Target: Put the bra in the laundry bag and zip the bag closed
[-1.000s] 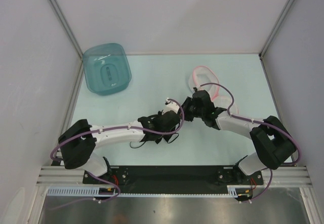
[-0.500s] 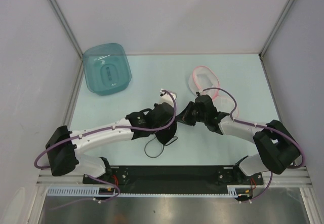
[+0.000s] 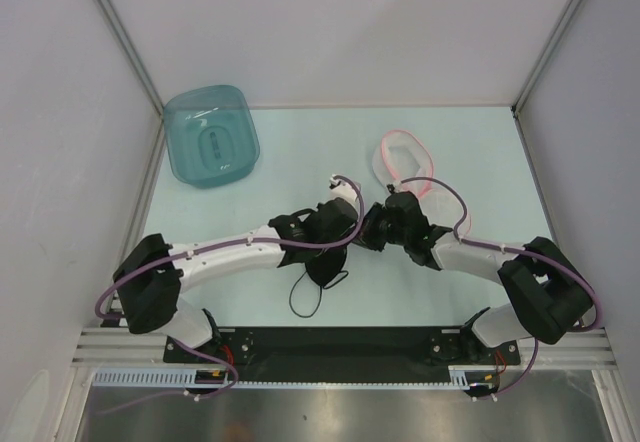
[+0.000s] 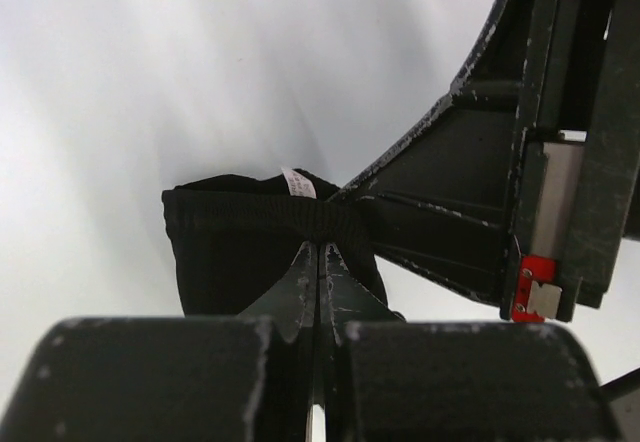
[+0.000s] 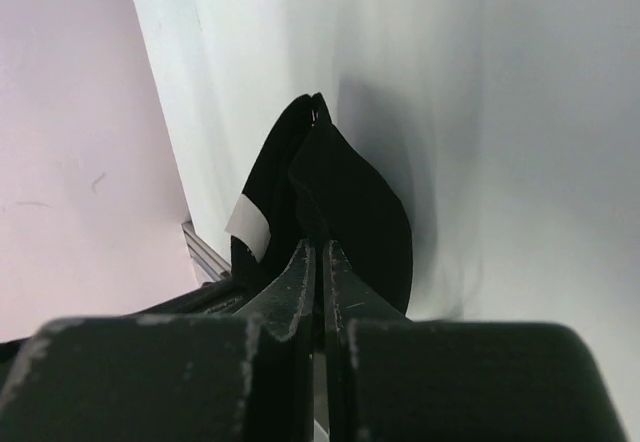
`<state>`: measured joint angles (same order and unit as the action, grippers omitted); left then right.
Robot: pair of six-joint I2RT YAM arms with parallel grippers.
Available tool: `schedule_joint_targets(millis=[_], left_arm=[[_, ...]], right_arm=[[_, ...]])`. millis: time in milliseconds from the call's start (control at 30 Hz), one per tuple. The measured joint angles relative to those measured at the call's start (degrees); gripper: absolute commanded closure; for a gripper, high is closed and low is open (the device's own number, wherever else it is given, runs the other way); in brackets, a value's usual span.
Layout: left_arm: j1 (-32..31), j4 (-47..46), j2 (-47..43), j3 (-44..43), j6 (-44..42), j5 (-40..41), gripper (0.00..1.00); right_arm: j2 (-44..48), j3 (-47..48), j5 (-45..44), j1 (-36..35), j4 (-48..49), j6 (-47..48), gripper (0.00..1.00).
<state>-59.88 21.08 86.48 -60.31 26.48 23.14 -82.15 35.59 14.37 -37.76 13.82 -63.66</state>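
The black bra (image 3: 322, 270) hangs between my two grippers in the middle of the table, one thin strap looping down toward the near edge. My left gripper (image 3: 350, 226) is shut on a fold of it; in the left wrist view the jaws (image 4: 318, 249) pinch the black fabric (image 4: 235, 247) just below a white label. My right gripper (image 3: 373, 230) is shut on the bra too, its jaws (image 5: 320, 246) closed on the dark cloth (image 5: 355, 197). The laundry bag (image 3: 404, 158), white mesh with pink trim, lies open behind the right gripper, apart from both.
A teal translucent tub (image 3: 211, 134) stands at the back left of the table. White walls close in the table on three sides. The right arm's purple cable arches over the near part of the laundry bag.
My left gripper has shut on the bra and shifted right toward the right gripper. The right gripper has kept its hold and moved slightly toward the near edge.
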Motion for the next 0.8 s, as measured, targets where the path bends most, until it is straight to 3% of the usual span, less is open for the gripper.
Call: schedule_joint_targets(millis=[100, 200, 367, 800], left_arm=[[0.72, -1.33, 0.26, 0.66, 0.26, -1.18, 1.0], [1.27, -2.8, 0.42, 1.01, 0.52, -2.1, 1.0], [1.68, -4.61, 0.92, 1.01, 0.76, -2.86, 1.0], [2.16, -8.33, 4.96, 1.01, 2.08, -7.15, 1.0]], right_arm=[[-0.07, -0.81, 0.26, 0.15, 0.83, -0.17, 1.0], [-0.26, -1.38, 1.11, 0.57, 1.68, -0.24, 0.91], [-0.11, -2.58, 1.86, 0.98, 2.34, -0.07, 0.58], [9.81, -6.88, 0.5, 2.36, -7.26, 6.6, 0.24]])
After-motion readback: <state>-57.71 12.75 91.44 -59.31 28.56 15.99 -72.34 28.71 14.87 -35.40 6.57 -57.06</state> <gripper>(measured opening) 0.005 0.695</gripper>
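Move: Some 16 cm ahead of the left hand, 22 cm to its right and 8 cm below lies the pink-trimmed laundry bag. The middle of the black bra pinched in that hand is about 4 cm back, 3 cm left and 4 cm below it, with a strap loop roughly 14 cm back, 8 cm left and 9 cm down. From the right hand, also still on the bra, the bra's middle is some 5 cm back, 5 cm left and 3 cm down. Letting go of the bra, the right hand spreads its fingers from shut to well open and draws off to the right and back, about 5 cm in all and slightly down, speeding up once the fingers part. The left keeps its pinch on the top edge beside the label and follows rightwards nearly 3 cm, sinking about 2 cm, mostly late on. ##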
